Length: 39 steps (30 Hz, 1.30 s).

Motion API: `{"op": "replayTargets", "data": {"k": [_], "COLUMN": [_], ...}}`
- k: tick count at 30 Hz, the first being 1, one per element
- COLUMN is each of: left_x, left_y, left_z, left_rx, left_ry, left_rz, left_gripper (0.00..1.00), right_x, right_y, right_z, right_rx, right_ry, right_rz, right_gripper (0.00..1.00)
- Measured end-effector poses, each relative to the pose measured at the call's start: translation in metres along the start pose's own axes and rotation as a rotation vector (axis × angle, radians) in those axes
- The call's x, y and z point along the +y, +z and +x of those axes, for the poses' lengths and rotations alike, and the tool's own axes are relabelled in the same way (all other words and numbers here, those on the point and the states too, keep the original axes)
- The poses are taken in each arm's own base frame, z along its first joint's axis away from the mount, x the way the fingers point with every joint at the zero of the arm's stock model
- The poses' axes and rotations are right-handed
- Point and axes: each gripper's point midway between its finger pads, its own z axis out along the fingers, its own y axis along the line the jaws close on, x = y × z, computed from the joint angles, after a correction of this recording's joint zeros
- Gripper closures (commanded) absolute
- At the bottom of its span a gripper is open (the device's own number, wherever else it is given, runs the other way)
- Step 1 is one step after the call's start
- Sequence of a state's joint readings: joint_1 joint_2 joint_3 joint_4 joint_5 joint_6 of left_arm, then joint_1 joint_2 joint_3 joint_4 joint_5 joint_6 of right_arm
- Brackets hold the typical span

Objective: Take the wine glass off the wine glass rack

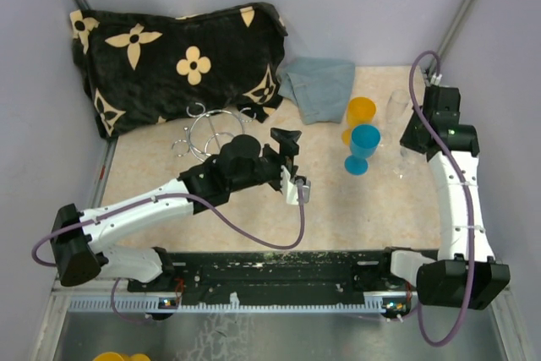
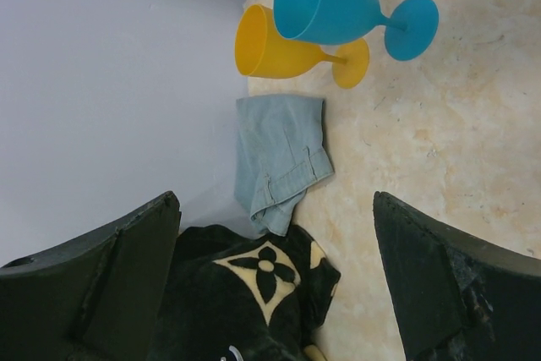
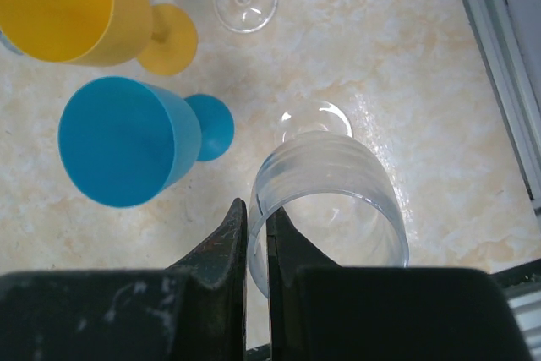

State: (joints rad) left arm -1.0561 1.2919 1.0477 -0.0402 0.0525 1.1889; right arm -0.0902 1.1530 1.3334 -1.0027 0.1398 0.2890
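Note:
The wine glass rack [image 1: 211,128], a silver wire stand, sits by the black blanket, partly hidden under my left arm; no glass shows on it. My left gripper [image 1: 293,165] is open and empty to the right of the rack; in the left wrist view [image 2: 275,205] its jaws stand wide apart. My right gripper [image 1: 408,148] is shut on the rim of a clear wine glass [image 3: 330,200], one finger inside the bowl and one outside. The glass stands upright, its foot [image 3: 313,120] at or just above the tabletop at the right.
A blue goblet [image 1: 364,145] and a yellow goblet [image 1: 360,113] stand left of the held glass. A second clear glass [image 1: 396,107] stands behind. A folded denim cloth [image 1: 319,86] and a black flower-patterned blanket [image 1: 182,61] lie at the back. Walls close in on both sides.

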Motion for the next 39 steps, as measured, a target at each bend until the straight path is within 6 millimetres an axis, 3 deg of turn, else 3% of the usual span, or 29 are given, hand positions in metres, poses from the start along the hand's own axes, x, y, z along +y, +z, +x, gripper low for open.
{"op": "replayTargets", "data": {"k": [11, 22, 27, 32, 39], "left_x": [0.006, 0.002, 0.0, -0.002, -0.003], "left_y": [0.0, -0.001, -0.001, -0.001, -0.001], "left_z": [-0.004, -0.003, -0.002, -0.001, -0.001], "left_rx": [-0.005, 0.001, 0.004, 0.009, 0.009], "left_ry": [-0.041, -0.042, -0.042, -0.042, -0.042], "left_rz": [-0.007, 0.008, 0.015, 0.026, 0.026], "left_gripper": [0.0, 0.0, 0.01, 0.0, 0.0], "right_x": [0.012, 0.016, 0.021, 0.023, 0.026], "right_y": [0.055, 0.093, 0.098, 0.098, 0.097], "right_z": [0.01, 0.012, 0.007, 0.008, 0.013], "right_rx": [0.007, 0.01, -0.005, -0.003, 0.021], "right_ry": [-0.001, -0.028, -0.037, -0.05, -0.062], "right_rz": [-0.036, -0.04, -0.059, -0.073, -0.099], "right_gripper": [1.0, 1.0, 1.0, 0.74, 0.53]}}
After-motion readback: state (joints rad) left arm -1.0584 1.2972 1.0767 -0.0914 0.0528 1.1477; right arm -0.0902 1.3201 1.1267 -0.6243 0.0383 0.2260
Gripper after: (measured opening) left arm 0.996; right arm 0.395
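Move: The clear wine glass is already pinched by its left wall in the right fingers. Its free spot on the table lies about 7 cm ahead of that hand, 3 cm to its right and roughly 22 cm below. The blue glass stands some 6 cm ahead and 8 cm left, the yellow one 13 ahead and 9 left, another clear glass 15 straight ahead. From the left hand the spot is about 8 cm ahead and 31 cm right. The clear glass is carried forward and down together, about 7 cm each way, into the gap right of the blue glass and nearer than the other clear one. There the right hand all but stops, keeps its grip for a moment, then opens its fingers part way around the glass's left wall, turning slightly counter-clockwise. ##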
